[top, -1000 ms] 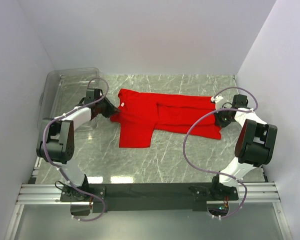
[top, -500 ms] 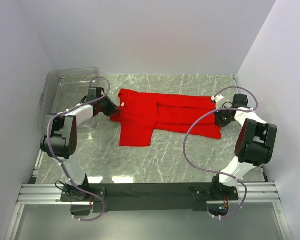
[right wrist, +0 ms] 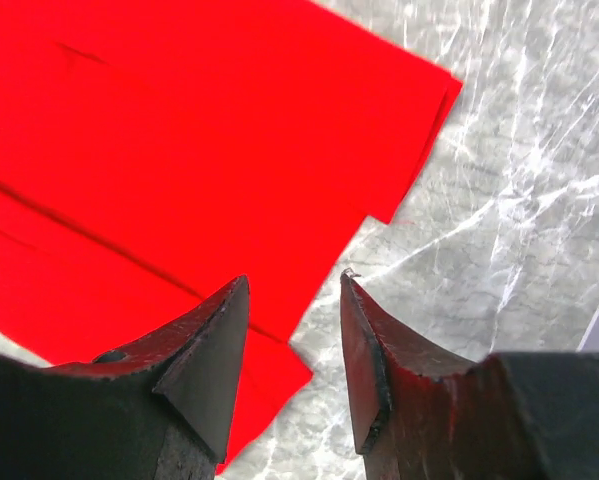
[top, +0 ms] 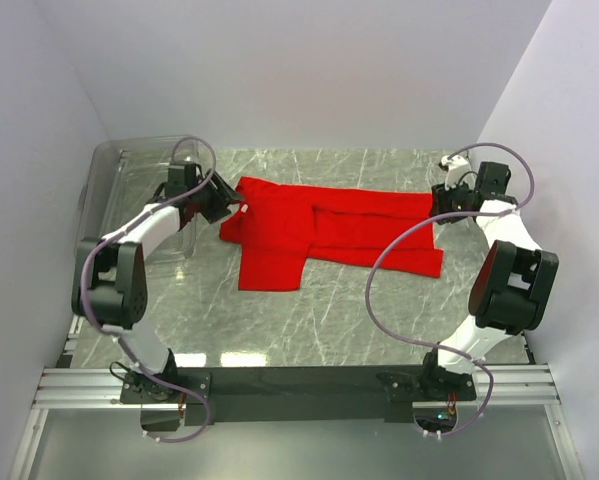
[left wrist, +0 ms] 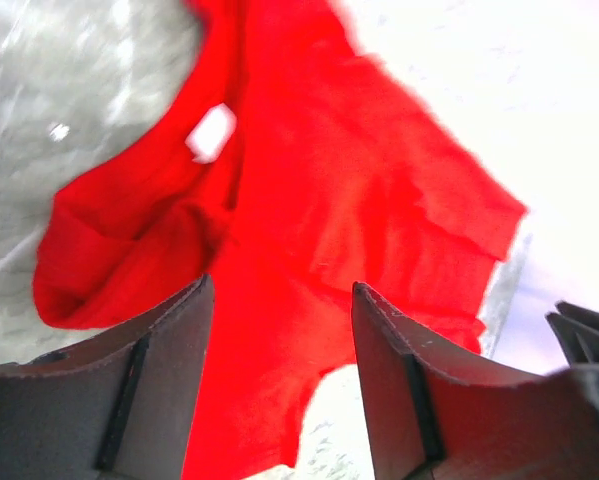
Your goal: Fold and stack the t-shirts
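Note:
A bright red t-shirt (top: 319, 225) lies flat on the marble table, partly folded lengthwise, with one sleeve panel hanging toward the near side. My left gripper (top: 222, 203) hovers at its collar end, open with nothing between the fingers. In the left wrist view the shirt (left wrist: 329, 200) and its white neck label (left wrist: 211, 133) lie below the open gripper (left wrist: 284, 300). My right gripper (top: 442, 197) is at the shirt's hem end, open and empty. In the right wrist view the gripper (right wrist: 294, 285) hangs over the hem corner of the shirt (right wrist: 179, 130).
A clear plastic bin (top: 114, 165) stands at the back left, just beyond the left arm. White walls close in the table at the left, back and right. Bare marble (top: 329, 320) stretches between the shirt and the arm bases.
Both grippers were shut on the shirt's ends and have opened, letting the cloth go. Each has lifted and drawn back toward the far side.

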Controlling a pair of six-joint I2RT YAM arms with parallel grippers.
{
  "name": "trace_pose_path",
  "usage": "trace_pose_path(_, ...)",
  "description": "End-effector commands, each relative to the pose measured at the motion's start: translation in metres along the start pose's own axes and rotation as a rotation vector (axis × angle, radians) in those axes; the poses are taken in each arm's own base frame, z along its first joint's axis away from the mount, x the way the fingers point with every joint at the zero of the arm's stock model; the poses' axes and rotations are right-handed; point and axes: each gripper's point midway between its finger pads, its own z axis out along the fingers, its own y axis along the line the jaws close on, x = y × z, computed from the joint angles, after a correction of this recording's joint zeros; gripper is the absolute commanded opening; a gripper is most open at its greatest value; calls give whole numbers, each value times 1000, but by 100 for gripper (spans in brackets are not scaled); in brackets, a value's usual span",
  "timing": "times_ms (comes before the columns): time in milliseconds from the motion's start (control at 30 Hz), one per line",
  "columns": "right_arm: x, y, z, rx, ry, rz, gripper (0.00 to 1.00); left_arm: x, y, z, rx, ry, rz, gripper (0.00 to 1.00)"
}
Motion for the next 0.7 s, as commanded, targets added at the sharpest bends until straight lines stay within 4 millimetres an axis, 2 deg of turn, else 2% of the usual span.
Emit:
trace_pose_path(0,-25,7,-14,-11,-76,24,48,-36,-52,-38,132,-126,121,63)
trace_pose_path(67,-15,26,-16,-91,-62,18,47,-29,-52,-45,144,-115,143,63)
trace_pose_path(100,-11,34,-18,-137,-59,-48,47,-24,-50,-48,152,-99,163,64)
trace_pose_path(133,-7,46,-20,-192,-59,-77,47,-16,-45,-52,143,-83,170,65)
trace_pose_path(167,1,66,-27,-270,-57,-84,47,-10,-39,-54,131,-67,172,65)
trace_pose_path(200,4,75,-29,-309,-63,-151,47,-1,-36,-56,138,-41,186,66)
trace_pose_path(267,17,97,-33,-362,-41,-192,47,22,-15,-59,97,24,178,67)
trace_pose_path(300,21,102,-33,-368,-35,-208,47,32,-12,-64,103,58,181,66)
trace_pose_path(333,27,111,-34,-380,-28,-214,47,49,5,-64,67,110,159,66)
trace_pose_path(467,33,130,-33,-399,-27,-235,47,87,35,-75,8,210,116,64)
trace_pose_path(600,35,151,-33,-445,-21,-261,47,119,61,-82,-53,287,88,62)
trace_pose_path(667,36,159,-35,-459,-19,-287,47,127,70,-82,-96,309,84,60)
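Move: The shirt's sleeve flap sticks out towards the robot: its near-left corner lies about 16 cm back of the left hand, 5 cm to its right and 9 cm below. The collar tag is some 7 cm ahead and 5 cm right, the clear bin's middle about 25 cm left and 8 cm ahead. From the right hand, the near edge it heads to is about 9 cm back, 11 cm left; the shirt's near-right corner is 11 cm straight back, that sleeve corner 58 cm left and 15 cm back. Back towards the robot swings the open left hand, first hopping up about 6 cm off the shirt's folded left end, then sweeping some 15 cm back and down to just beside the sleeve flap's near-left corner, its fingers tipping steeper. The right hand, also open, moves about 11 cm left and 10 back across the shirt to its near edge, sinking slightly and turning some 25 degrees counter-clockwise, then slowing. ##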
